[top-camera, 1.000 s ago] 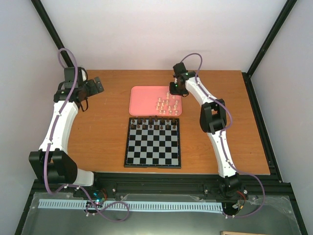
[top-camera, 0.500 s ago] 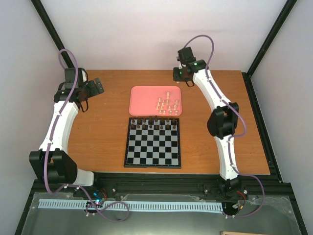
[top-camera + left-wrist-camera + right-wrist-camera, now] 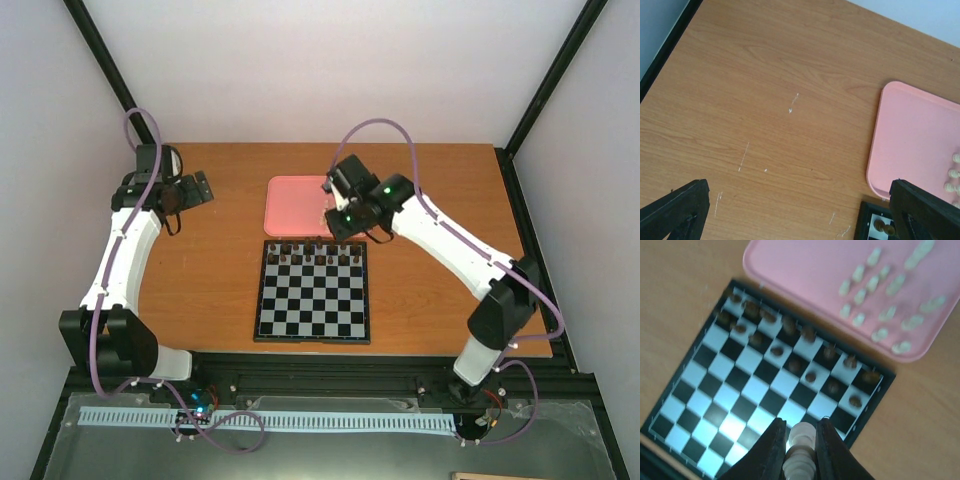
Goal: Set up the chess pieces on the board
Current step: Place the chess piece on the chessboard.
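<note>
My right gripper point(image 3: 801, 434) is shut on a cream-white chess piece point(image 3: 802, 436), held in the air above the board's point(image 3: 725, 410) right side. In the top view that gripper point(image 3: 343, 215) hangs over the tray's near right part, just beyond the board point(image 3: 312, 310). Several more white chess pieces point(image 3: 858, 274) lie in the pink tray point(image 3: 800, 270). Dark brown pieces point(image 3: 312, 252) fill the board's two far rows. My left gripper point(image 3: 200, 188) is open over bare table left of the tray, its fingers point(image 3: 677, 210) wide apart with nothing between them.
The pink tray point(image 3: 295, 205) lies just beyond the board's far edge. The left wrist view shows the tray's corner point(image 3: 915, 135), a few white pieces point(image 3: 954, 172) and scratched wooden tabletop point(image 3: 770, 115). A black frame edges the table.
The right arm rose from the tray's far right corner, then swung left and nearer, over the tray toward the board, carrying a white piece. The left arm has barely moved.
</note>
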Motion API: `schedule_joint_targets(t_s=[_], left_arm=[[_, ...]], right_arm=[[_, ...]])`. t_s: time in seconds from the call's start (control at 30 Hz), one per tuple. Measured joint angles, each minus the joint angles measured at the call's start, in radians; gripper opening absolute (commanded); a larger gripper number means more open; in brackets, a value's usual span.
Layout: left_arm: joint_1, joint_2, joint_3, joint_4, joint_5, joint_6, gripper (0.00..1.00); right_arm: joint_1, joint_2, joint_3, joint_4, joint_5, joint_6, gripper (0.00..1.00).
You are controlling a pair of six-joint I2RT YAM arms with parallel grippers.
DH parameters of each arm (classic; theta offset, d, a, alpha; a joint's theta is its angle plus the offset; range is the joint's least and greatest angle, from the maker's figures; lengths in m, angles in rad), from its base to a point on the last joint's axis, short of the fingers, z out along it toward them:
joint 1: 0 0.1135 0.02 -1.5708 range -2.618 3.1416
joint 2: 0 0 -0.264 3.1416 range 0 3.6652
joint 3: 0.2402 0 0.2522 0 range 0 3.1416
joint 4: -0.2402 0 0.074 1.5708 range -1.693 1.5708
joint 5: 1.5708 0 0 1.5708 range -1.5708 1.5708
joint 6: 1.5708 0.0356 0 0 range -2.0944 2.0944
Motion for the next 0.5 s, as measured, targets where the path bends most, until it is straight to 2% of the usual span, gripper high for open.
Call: schedule_joint_targets(t_s=[0.2,0.5], left_arm=[[-0.01,-0.029,-0.03,-0.016,0.0,-0.003,1.0],[-0.026,-0.061,-0.093,-0.019,-0.006,-0.008,1.0]], right_arm=[[0.134,-0.14,-0.202,0.009,0.012,0.032,0.08],[0.336,-0.128,-0.296,0.069,0.018,0.039,0.08]])
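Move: The right hand already holds a white piece above the board. The middle of the board's near row lies about 14 cm back, 6 cm to its left and 18 cm below. The rows of brown pieces are about 5 cm ahead and 6 cm left of that hand, the pink tray about 19 cm ahead and 5 cm left, both some 18 cm below. From the left hand, the same middle of the near row is roughly 21 cm back and 31 cm right, 20 cm below. Back towards the base sweeps the right hand, about 13 cm, bearing left and sinking by some 5 cm each, from above the board's farther half towards the middle of its near row. Its wrist turns counter-clockwise about 15 degrees while the nearly shut fingers keep the white piece. The empty left hand eases back and down a little, fingers still wide open. ##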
